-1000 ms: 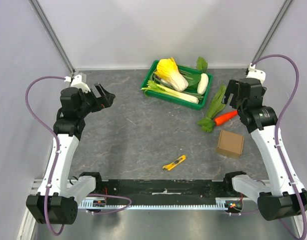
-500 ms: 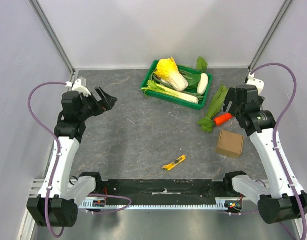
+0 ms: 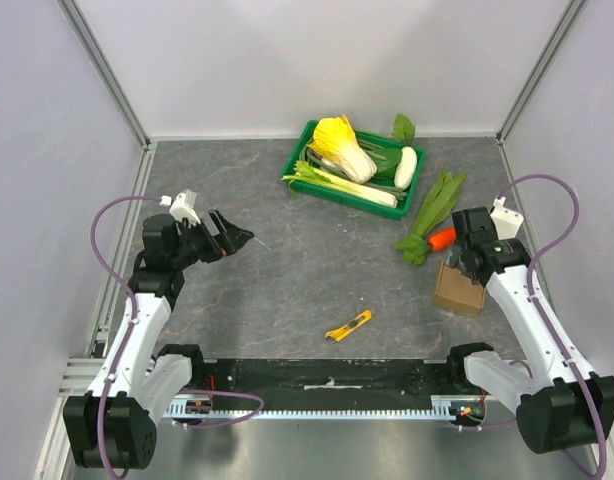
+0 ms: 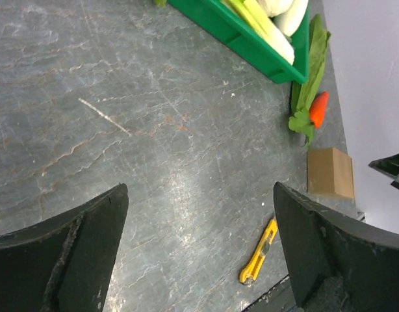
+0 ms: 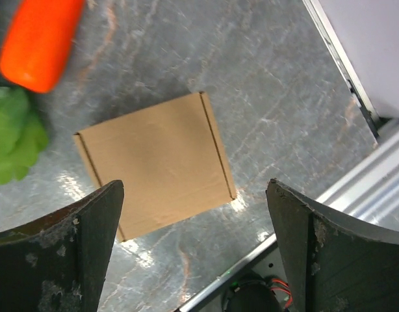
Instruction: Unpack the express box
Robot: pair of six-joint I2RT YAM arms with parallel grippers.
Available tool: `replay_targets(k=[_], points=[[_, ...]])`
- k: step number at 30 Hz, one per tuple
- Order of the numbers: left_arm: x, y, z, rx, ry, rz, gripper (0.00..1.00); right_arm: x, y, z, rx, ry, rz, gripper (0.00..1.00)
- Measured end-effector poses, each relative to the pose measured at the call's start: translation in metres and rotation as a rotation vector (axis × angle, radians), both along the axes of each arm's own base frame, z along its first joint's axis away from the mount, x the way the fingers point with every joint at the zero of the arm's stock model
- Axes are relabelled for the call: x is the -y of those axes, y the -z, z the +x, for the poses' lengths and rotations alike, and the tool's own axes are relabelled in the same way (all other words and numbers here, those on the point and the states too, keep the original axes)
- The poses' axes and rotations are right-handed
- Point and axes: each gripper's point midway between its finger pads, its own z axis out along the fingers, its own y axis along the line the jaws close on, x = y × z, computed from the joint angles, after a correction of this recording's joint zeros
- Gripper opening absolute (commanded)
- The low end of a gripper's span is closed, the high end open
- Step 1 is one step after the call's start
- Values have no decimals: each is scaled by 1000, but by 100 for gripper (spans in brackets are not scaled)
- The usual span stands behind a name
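Note:
The express box (image 3: 459, 290) is a small plain brown cardboard box, lid shut, lying flat on the grey table at the right. My right gripper (image 3: 459, 262) hangs just above its far edge, pointing down. In the right wrist view the box (image 5: 154, 162) lies below and ahead of the open right gripper (image 5: 194, 188), with nothing between the fingers. My left gripper (image 3: 237, 237) is over the table's left side, far from the box. It is open and empty in its wrist view (image 4: 199, 195), where the box (image 4: 330, 172) shows at the far right.
A yellow utility knife (image 3: 348, 326) lies near the front edge, also in the left wrist view (image 4: 259, 252). A carrot (image 3: 449, 237) and leafy greens (image 3: 432, 210) lie just beyond the box. A green crate (image 3: 327, 188) of vegetables stands at the back.
The right arm has come down and toward the near edge, bringing its gripper over the box. The left arm has lowered and swung right and nearer. Both stay open.

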Motion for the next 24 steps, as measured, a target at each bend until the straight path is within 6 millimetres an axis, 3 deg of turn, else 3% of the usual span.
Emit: replay_targets(k=[3,10,19,24], points=[[2,-6,2,28,14,-8,97,5,10,-7,-44,27,-22,98],[2,-9,5,46,15,-8,97,11,26,0,-45,106,47,98],[2,-9,5,46,11,-6,97,65,51,-20,-13,428,180,95],[2,-8,6,45,9,-5,97,66,70,-23,3,491,269,86]])
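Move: The cardboard box lies almost straight under the open right hand, its middle about 1 cm ahead and some 11 cm below. The carrot lies roughly 13 cm beyond the box and level with it sideways, the leafy greens about 18 cm beyond it and 7 cm to its left, and the yellow knife some 25 cm left of the box and 8 cm nearer the bases. From the left hand, the box is about 50 cm to the right, 5 cm back and 14 cm lower. The empty right hand sinks about 7 cm in all and, after a short first dip, swings some 6 cm to its right and a little back, from over the cardboard box to beside its right-hand edge, ending on a nearly straight drop there. On the way the wrist turns clockwise by just under 30 degrees and its left side tips up about 15 degrees; the fingers stay wide open and come close to the box, whether they touch it can't be seen. ##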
